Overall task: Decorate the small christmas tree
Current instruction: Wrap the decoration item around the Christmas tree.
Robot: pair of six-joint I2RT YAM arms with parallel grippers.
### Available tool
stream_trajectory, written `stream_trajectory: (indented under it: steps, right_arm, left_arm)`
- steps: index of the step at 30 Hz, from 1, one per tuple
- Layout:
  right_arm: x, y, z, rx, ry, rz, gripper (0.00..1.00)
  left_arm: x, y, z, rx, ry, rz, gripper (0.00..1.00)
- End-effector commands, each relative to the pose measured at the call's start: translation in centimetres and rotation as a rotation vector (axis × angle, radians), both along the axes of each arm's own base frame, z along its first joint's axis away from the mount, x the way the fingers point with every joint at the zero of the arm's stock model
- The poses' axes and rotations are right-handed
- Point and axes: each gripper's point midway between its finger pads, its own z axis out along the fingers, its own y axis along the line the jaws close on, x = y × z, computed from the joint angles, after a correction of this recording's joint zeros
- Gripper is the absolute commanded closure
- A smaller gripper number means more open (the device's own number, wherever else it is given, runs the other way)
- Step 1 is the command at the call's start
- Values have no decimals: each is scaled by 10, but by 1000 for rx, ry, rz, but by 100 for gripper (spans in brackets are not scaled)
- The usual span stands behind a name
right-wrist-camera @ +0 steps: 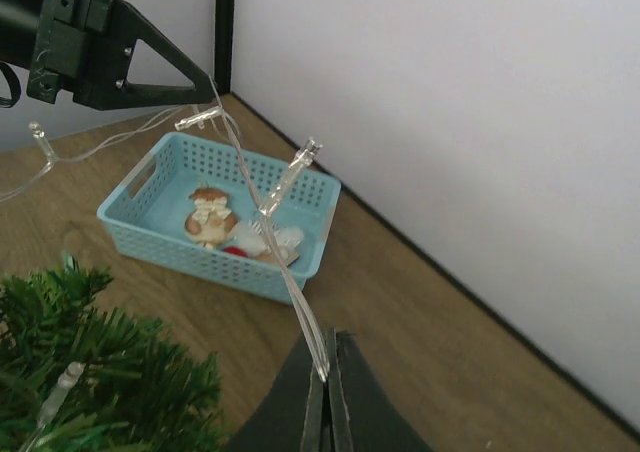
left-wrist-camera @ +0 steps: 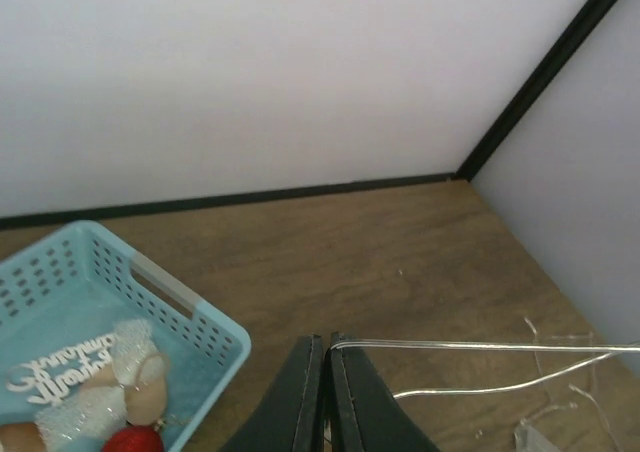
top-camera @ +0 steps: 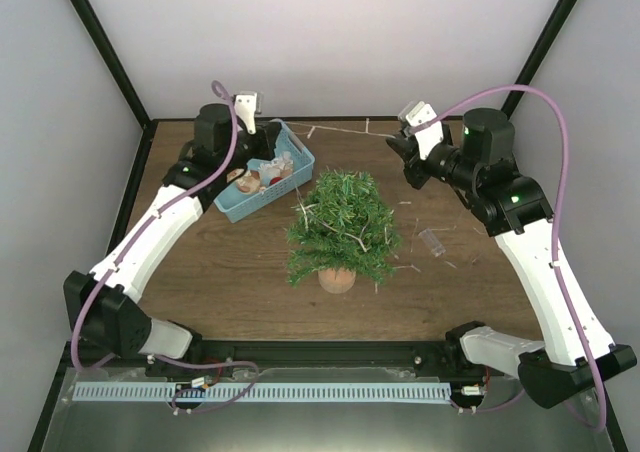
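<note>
The small christmas tree [top-camera: 345,227], a bushy green fir in a brown pot [top-camera: 337,278], stands mid-table, with thin wire draped over its branches. A clear light string [top-camera: 335,130] with small bulbs spans the air behind it between both grippers. My left gripper [top-camera: 266,126] hovers over the far end of the basket, shut on the string [left-wrist-camera: 480,346]; in the left wrist view the gripper [left-wrist-camera: 328,344] pinches the string at its tips. My right gripper [top-camera: 396,144], back right of the tree, is shut on the string [right-wrist-camera: 290,272] at its tips [right-wrist-camera: 326,367]. A bulb [right-wrist-camera: 60,387] lies in the tree [right-wrist-camera: 90,372].
A light-blue plastic basket [top-camera: 238,207] back left of the tree holds several ornaments [top-camera: 262,175], among them a small figure [right-wrist-camera: 208,217] and a red ball. A clear plastic piece [top-camera: 432,242] and loose wire strands lie right of the tree. Walls enclose the table.
</note>
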Motion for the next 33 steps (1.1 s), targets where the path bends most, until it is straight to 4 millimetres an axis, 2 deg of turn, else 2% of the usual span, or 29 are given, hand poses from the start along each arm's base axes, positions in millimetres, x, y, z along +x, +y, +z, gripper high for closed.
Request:
stream_trajectory:
  steps: [1,7,12,16,19,22,26,33]
  right_arm:
    - [-6,-16,-18,54,176,-119,99]
    - [-22,-20,-50,86,391,-169,99]
    - [-50,-7,-55,179,510,-83,99]
    - [-71,5,-59,268,580,2,99]
    - [-80,2,-60,311,576,1,99]
    - [-84,0,-65,329,581,-11,99]
    - [-84,0,-68,341,588,-17,99]
    - [-78,-7,-58,386,545,-75,99]
  left_arm:
    - [5,-5,-20,-21,61,-44,96]
    - [6,-27,-26,-73,85,-152,96]
    - [9,-37,-38,-103,126,-196,95]
    - [7,-43,-35,-133,114,-226,87]
    - [7,-43,-30,-137,106,-230,80]
    - [4,-45,-25,-146,99,-245,75]
    - [-2,-49,-29,-157,124,-281,71]
    - [-18,-62,-51,-172,200,-398,65]
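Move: Both grippers hold one length of the light string between them, above and beyond the Christmas tree. The tree's middle lies about 8 cm back, 12 cm left and 22 cm below the right hand, and roughly 18 cm back, 16 cm right and 16 cm below the left. The blue basket is some 17 cm ahead and 9 cm left of the left hand. A clear plastic pack lies about 4 cm ahead and 13 cm right of the right hand, on the table. Still pinching the light string, the right hand brings it down and then back beside the tree's upper branches, about 8 cm each way, its fingers tipping down some 35 degrees. The left hand eases some 5 cm right and nearly as far down towards the tree, turning clockwise; partway along, its shut fingers open about a third, with the wire still at their tips. ##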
